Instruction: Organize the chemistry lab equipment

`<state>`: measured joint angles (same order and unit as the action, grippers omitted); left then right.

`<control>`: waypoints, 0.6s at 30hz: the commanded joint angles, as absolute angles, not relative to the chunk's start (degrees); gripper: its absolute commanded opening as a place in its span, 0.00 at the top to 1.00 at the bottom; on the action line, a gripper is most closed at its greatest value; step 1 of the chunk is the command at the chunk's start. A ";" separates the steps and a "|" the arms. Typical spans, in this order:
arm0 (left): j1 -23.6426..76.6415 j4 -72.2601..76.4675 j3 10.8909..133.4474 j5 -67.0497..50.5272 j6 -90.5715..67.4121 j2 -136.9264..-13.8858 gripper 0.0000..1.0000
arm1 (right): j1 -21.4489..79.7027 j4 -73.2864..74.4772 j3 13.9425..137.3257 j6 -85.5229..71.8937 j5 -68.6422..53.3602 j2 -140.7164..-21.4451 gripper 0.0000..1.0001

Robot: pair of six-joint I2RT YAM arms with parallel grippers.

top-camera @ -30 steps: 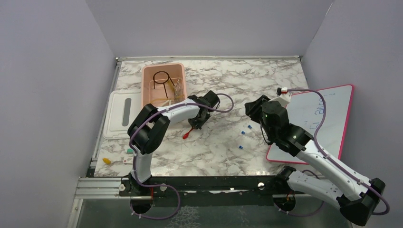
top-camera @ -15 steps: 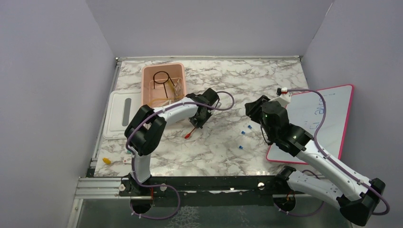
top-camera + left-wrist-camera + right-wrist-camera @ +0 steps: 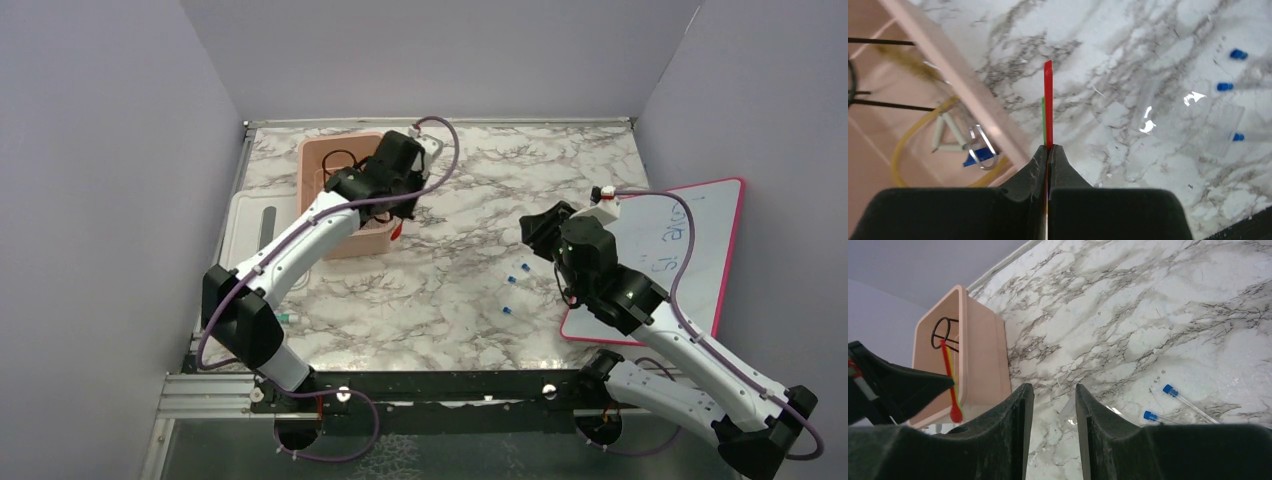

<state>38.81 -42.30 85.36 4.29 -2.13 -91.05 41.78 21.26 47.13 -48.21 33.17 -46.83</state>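
My left gripper is shut on the thin red-tipped stick, which has a green strip beside it. It holds the stick in the air over the near right wall of the pink tub. From above, the left gripper is at the tub and the stick's red tip hangs just outside it. Inside lie the black wire ring, a tan rubber tube and a metal clip. Tiny blue pieces lie on the marble. My right gripper stands open above them.
A white lid lies left of the tub. The pink-framed whiteboard lies at the right under my right arm. Blue-capped clear tubes rest near my right fingers. A small teal piece sits near the left arm's base.
My left gripper shut on the red-tipped stick on the marble, lifted it and swung straight back to the tub's edge. The right arm barely moved.
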 commanded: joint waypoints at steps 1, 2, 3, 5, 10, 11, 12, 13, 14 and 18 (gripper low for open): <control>29.52 -37.29 85.11 2.83 -6.77 -86.04 1.00 | 41.50 22.85 47.35 -47.89 33.73 -46.58 0.59; 27.85 -36.64 84.88 2.53 -7.53 -85.44 1.00 | 41.56 22.75 47.15 -47.98 33.56 -46.87 0.59; 26.08 -36.11 84.69 2.62 -8.47 -84.89 1.00 | 41.57 22.76 47.11 -48.05 33.45 -47.04 0.59; 22.73 -34.62 84.18 1.72 -10.11 -84.09 1.00 | 41.57 22.57 46.94 -48.16 33.16 -47.41 0.59; 16.76 -33.30 84.11 -3.84 -14.66 -86.86 1.00 | 41.57 21.60 46.46 -48.08 32.87 -48.02 0.59; 16.38 -33.09 84.16 -4.50 -15.15 -87.98 1.00 | 41.55 21.55 46.33 -48.08 32.76 -48.17 0.58; 16.21 -33.04 84.22 -4.65 -15.73 -89.11 1.00 | 41.53 21.41 46.15 -48.09 32.70 -48.30 0.59; 16.10 -32.93 84.40 -4.55 -16.23 -90.47 1.00 | 41.61 21.24 46.08 -48.08 32.62 -48.33 0.58; 15.90 -32.80 84.45 -4.55 -16.65 -91.62 1.00 | 41.58 21.07 45.91 -48.10 32.54 -48.48 0.58; 15.23 -32.05 84.71 -6.18 -18.27 -96.61 1.00 | 41.57 20.73 45.40 -47.75 32.41 -48.93 0.58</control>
<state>15.81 -33.56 84.71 -2.31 -15.07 -91.72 41.78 21.50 46.22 -48.16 32.86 -48.49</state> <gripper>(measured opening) 0.013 0.417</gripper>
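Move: The pink bin that the left hand is taking the red-bulbed stick to has its middle about 12 cm ahead, 14 cm left and 14 cm below. Inside it the black ring stand is roughly 18 cm ahead and 16 cm left of the hand; the blue-capped tubes lie about 7 cm back and 26 cm right, down on the table. From the idle right hand the bin is around 17 cm ahead, 39 cm left and 20 cm down. Still pinching the red-bulbed stick between shut fingers, the left hand sweeps quickly left and forward over the pink bin's right wall, some 15 cm in all. It rises about 5 cm on the way, then sinks 3 cm as the leftward travel ends and it eases on forward. The wrist turns about 25 degrees counter-clockwise, rolling some as it goes. ##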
